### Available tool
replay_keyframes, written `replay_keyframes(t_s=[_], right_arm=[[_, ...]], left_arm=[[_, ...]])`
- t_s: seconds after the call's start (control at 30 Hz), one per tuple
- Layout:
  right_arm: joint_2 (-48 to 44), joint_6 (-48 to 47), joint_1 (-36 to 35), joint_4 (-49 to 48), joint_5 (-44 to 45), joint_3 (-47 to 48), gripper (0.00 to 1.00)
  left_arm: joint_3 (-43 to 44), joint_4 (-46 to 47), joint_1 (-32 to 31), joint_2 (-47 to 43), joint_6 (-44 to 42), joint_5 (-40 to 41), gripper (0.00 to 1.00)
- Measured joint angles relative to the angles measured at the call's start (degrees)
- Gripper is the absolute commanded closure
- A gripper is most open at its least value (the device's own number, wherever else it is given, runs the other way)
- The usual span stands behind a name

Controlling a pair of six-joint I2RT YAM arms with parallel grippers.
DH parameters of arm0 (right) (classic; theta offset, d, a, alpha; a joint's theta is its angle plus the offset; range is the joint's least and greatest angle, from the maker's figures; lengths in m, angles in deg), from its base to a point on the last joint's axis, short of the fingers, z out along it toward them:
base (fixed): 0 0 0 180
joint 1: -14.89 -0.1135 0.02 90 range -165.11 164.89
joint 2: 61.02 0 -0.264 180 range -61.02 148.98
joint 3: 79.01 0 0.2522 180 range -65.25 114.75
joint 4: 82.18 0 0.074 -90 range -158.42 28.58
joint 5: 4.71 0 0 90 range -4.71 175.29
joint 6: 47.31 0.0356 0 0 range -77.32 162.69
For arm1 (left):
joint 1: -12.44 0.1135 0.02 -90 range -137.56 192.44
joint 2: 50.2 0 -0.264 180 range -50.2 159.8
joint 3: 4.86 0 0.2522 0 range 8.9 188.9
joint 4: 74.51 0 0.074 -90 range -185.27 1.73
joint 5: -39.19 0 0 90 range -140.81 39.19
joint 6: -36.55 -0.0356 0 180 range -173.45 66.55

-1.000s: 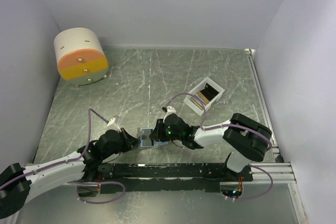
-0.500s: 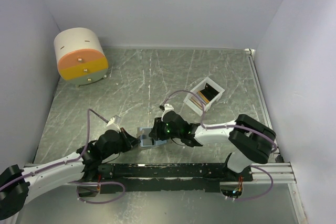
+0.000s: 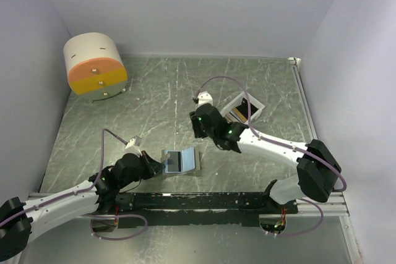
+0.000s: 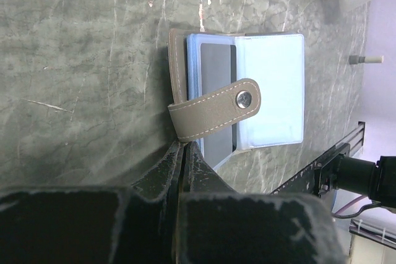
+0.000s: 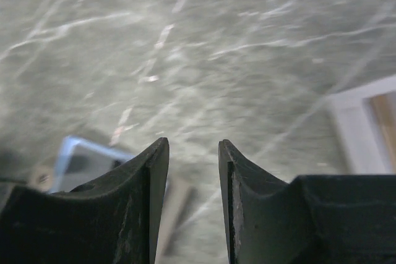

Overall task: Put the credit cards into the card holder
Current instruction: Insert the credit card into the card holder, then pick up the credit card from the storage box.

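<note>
The card holder lies open on the table, taupe outside and light blue inside. In the left wrist view its snap tab crosses a grey credit card that sits in a pocket. My left gripper is shut on the holder's taupe edge at the base of the tab. My right gripper is open and empty, raised above the table between the holder and the white tray. More credit cards stand in that tray. The holder shows blurred at the lower left of the right wrist view.
A round cream-and-orange drum stands at the back left. The white slotted tray is at the right edge of the right wrist view. A black rail runs along the near edge. Walls close in left, right and back.
My right gripper has lifted off the card holder and moved back and to the right, toward the tray. The holder now lies uncovered and open. My left gripper has kept its hold.
</note>
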Motion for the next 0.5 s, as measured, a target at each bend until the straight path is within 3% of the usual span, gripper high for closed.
replay_keyframes(t_s=[0.27, 0.5], right_arm=[[2.14, -12.00, 11.47, 8.74, 11.15, 5.42, 0.60], [9.42, -19.41, 20.72, 11.93, 17.05, 8.81, 0.59]], left_arm=[[0.00, -0.59, 0.00, -1.01, -0.35, -0.02, 0.93], [0.00, -0.79, 0.00, -1.75, -0.85, -0.07, 0.93]])
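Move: The credit cards in the white box lie about 13 cm ahead of the right hand, some 20 cm to its right and 11 cm below. The open card holder is about 9 cm back of that hand, 5 cm to its left and 11 cm below. From the left hand, which already pinches the holder at its strap, the cards are roughly 25 cm ahead, 31 cm to the right and a centimetre below. Swing the empty right gripper to the right by about 17 cm and forward some 10 cm, away from the card holder and in over the white box of cards, rising slightly before easing down at the end. Turn it clockwise and drop its left side on the way, some 40 degrees in all, fingers staying partly open. Keep the left fingers pinched on the holder's strap. ##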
